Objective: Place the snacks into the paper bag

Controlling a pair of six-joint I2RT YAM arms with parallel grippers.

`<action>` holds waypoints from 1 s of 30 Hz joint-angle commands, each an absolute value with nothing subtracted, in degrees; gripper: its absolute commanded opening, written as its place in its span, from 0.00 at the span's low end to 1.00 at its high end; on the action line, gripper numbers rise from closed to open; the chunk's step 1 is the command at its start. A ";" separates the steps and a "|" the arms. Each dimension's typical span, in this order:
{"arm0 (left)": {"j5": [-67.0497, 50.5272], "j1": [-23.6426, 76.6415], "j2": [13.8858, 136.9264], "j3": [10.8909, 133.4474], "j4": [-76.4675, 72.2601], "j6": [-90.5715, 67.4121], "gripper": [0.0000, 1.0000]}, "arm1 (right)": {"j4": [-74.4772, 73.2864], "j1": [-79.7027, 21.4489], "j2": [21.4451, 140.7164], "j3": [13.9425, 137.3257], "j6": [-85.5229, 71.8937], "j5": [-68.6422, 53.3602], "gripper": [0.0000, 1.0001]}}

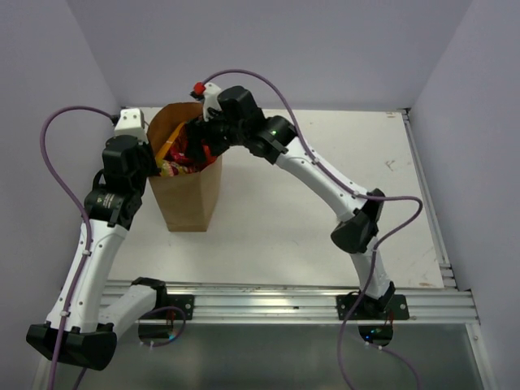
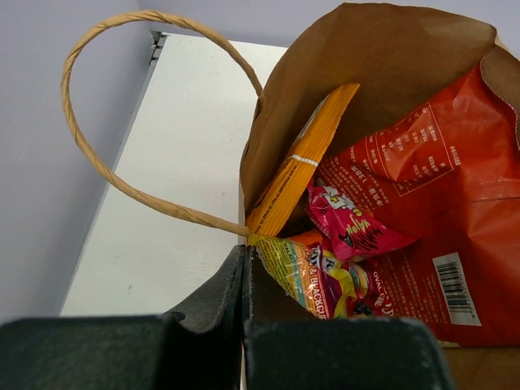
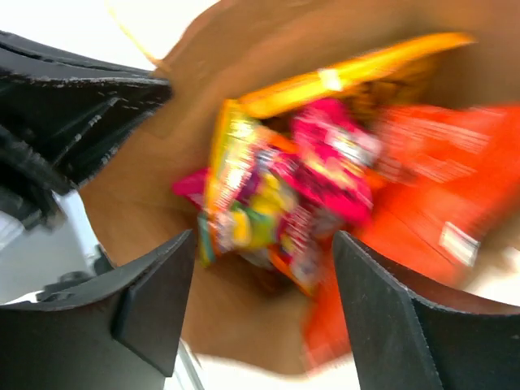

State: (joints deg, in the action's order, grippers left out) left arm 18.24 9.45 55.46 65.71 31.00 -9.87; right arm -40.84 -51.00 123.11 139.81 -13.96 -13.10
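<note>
The brown paper bag (image 1: pixel 188 199) stands upright at the table's back left, its mouth open. Inside lie snacks: a long orange packet (image 2: pixel 305 154), a big red chip bag (image 2: pixel 439 187), a small pink packet (image 2: pixel 349 219) and a multicoloured candy packet (image 2: pixel 317 276). My left gripper (image 2: pixel 244 253) is shut on the bag's left rim, beside its twisted handle (image 2: pixel 89 154). Hovering over the bag's mouth, my right gripper (image 3: pixel 264 244) is open with nothing between its fingers. The blurred snacks (image 3: pixel 301 187) lie below it.
The white table (image 1: pixel 325 187) stretches to the right of the bag. Walls close in at the back and on both sides. An aluminium rail (image 1: pixel 268 301) runs along the near edge. The left gripper's black body (image 3: pixel 65 106) sits close beside the right gripper.
</note>
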 commanded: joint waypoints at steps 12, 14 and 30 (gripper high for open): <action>15.29 9.49 54.93 63.90 27.42 -10.37 0.00 | -44.74 -19.34 86.49 80.64 -23.10 11.95 0.75; 15.03 9.49 54.93 63.90 27.42 -10.72 0.00 | -43.95 -18.90 86.13 76.66 -24.43 12.91 0.75; 15.82 9.75 53.09 63.19 28.65 -10.02 0.00 | -37.45 -9.85 90.96 61.52 -27.52 14.07 0.74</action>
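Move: The green packet lies flat on the table, roughly 45 cm to the right of the right hand, about level with it fore and aft, and some 28 cm below. That hand is still over the mouth of the paper bag, whose middle is about 4 cm to its left, level fore and aft, and 14 cm down. From the left hand at the bag's rim, the packet is about 56 cm right, 2 cm ahead and 27 cm below. The green packet is what the right hand goes for: it leaves the bag's mouth with its fingers already wide, lifts a few centimetres and swings right, bowing out forward, then drops about 26 cm overall, some 45 cm to the right. The hand turns about 65 degrees clockwise and tips to point down, stopping open just above the packet. The left hand keeps its pinch on the bag's rim. ##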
